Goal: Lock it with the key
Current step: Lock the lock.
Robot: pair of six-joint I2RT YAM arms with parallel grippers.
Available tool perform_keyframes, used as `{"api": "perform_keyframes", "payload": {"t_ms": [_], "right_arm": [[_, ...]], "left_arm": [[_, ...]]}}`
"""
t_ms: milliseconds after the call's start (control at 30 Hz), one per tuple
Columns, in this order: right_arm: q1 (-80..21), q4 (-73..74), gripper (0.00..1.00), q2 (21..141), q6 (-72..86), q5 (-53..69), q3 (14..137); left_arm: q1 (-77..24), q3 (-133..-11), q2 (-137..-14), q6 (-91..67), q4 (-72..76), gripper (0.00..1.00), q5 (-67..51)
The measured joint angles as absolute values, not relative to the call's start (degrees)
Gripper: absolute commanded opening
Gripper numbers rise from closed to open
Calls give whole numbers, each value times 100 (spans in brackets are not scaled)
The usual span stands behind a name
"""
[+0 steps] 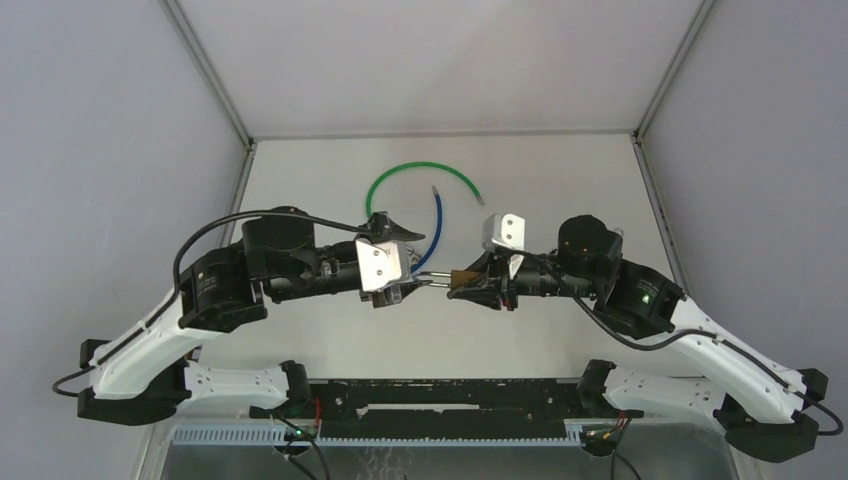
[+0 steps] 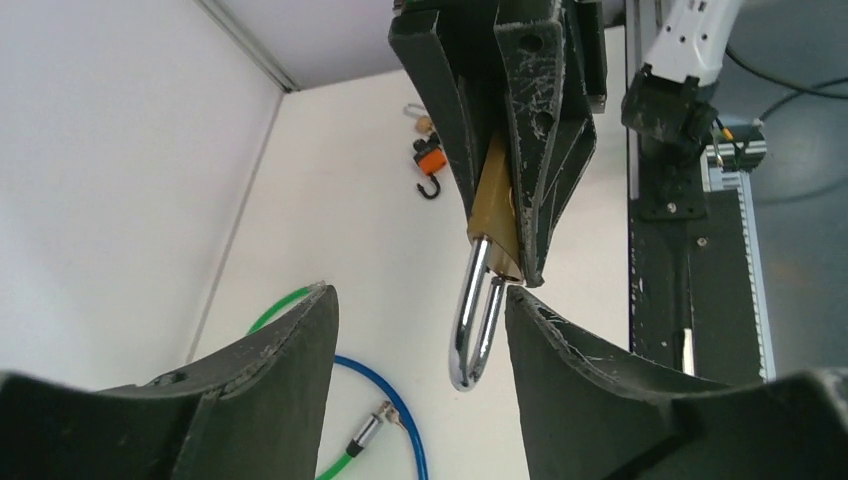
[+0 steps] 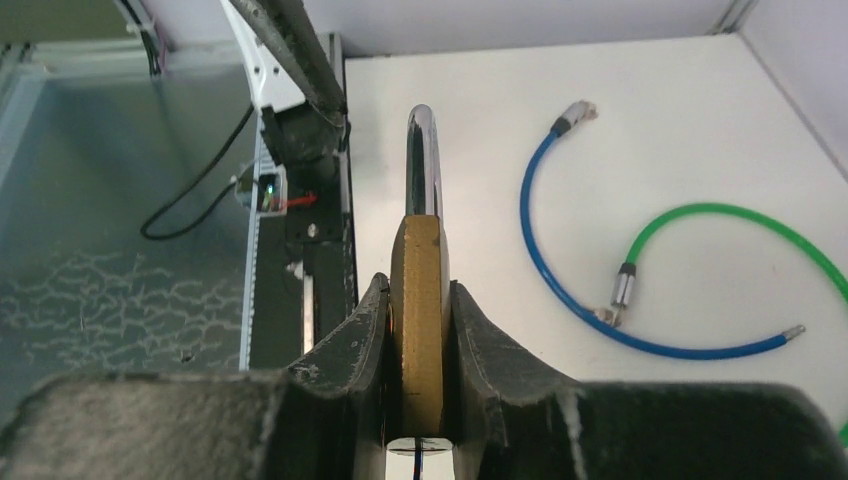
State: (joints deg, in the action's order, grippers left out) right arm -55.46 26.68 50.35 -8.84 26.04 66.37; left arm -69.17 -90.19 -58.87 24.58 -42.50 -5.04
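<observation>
My right gripper [image 3: 418,300] is shut on the brass body of the padlock [image 3: 421,290]. The lock's silver shackle [image 3: 423,160] sticks out ahead, toward the left arm. Seen from the left wrist, that shackle [image 2: 475,330] hangs between the fingers of my open left gripper [image 2: 420,295], close to the right-hand finger [image 2: 560,350] and well clear of the other. From above, both grippers meet at mid-table, left [image 1: 415,283] facing right [image 1: 462,280]. A small orange and black piece with a ring, which looks like the key [image 2: 428,160], lies on the table beyond the lock.
A green cable [image 1: 420,170] and a blue cable [image 1: 437,225] curl on the white table behind the grippers. Grey walls close the left, right and back. The black mounting rail [image 1: 450,395] runs along the near edge.
</observation>
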Motion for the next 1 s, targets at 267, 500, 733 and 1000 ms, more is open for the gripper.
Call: {"api": "perform_keyframes", "payload": {"t_ms": [267,500,733,1000], "right_arm": [[-5892,3107,0,5068,-1247,2397,6665],[-5937,3114,0,4995,-1343,2381,6713],[-5946,3111,0,4945,-1365,2405,6713],[-5959,3129,28,4925,-1387,2449,6713]], "left_arm": [[-6947,-8888,-5986,2421,-4488,65,-740],[-6949,-8774,-6066,2290,-4589,56,-1002],[-6952,-8608,-6163,2196,-4595,2,-1114],[-6952,-8608,-6171,2137,-4582,0,-1190]]}}
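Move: Below the left hand's open fingers, about 5 cm down and 2 cm to the right with no clear offset forward, is the shackle of the brass padlock. The padlock's body is some 5 cm right and 5 cm below that hand, level with it forward. From the right hand, which already holds the body, the shackle sticks out about 5 cm to the left, 1 cm forward and 1 cm lower. Sinking about 6 cm, and easing some 2 cm back and 2 cm right, the left hand brings its open fingers down around the shackle, tipping them about 10 degrees further down. Late in the descent the fingers close almost fully and pinch the shackle near its bend. The right hand keeps its grip on the body and draws it 2 cm back. ##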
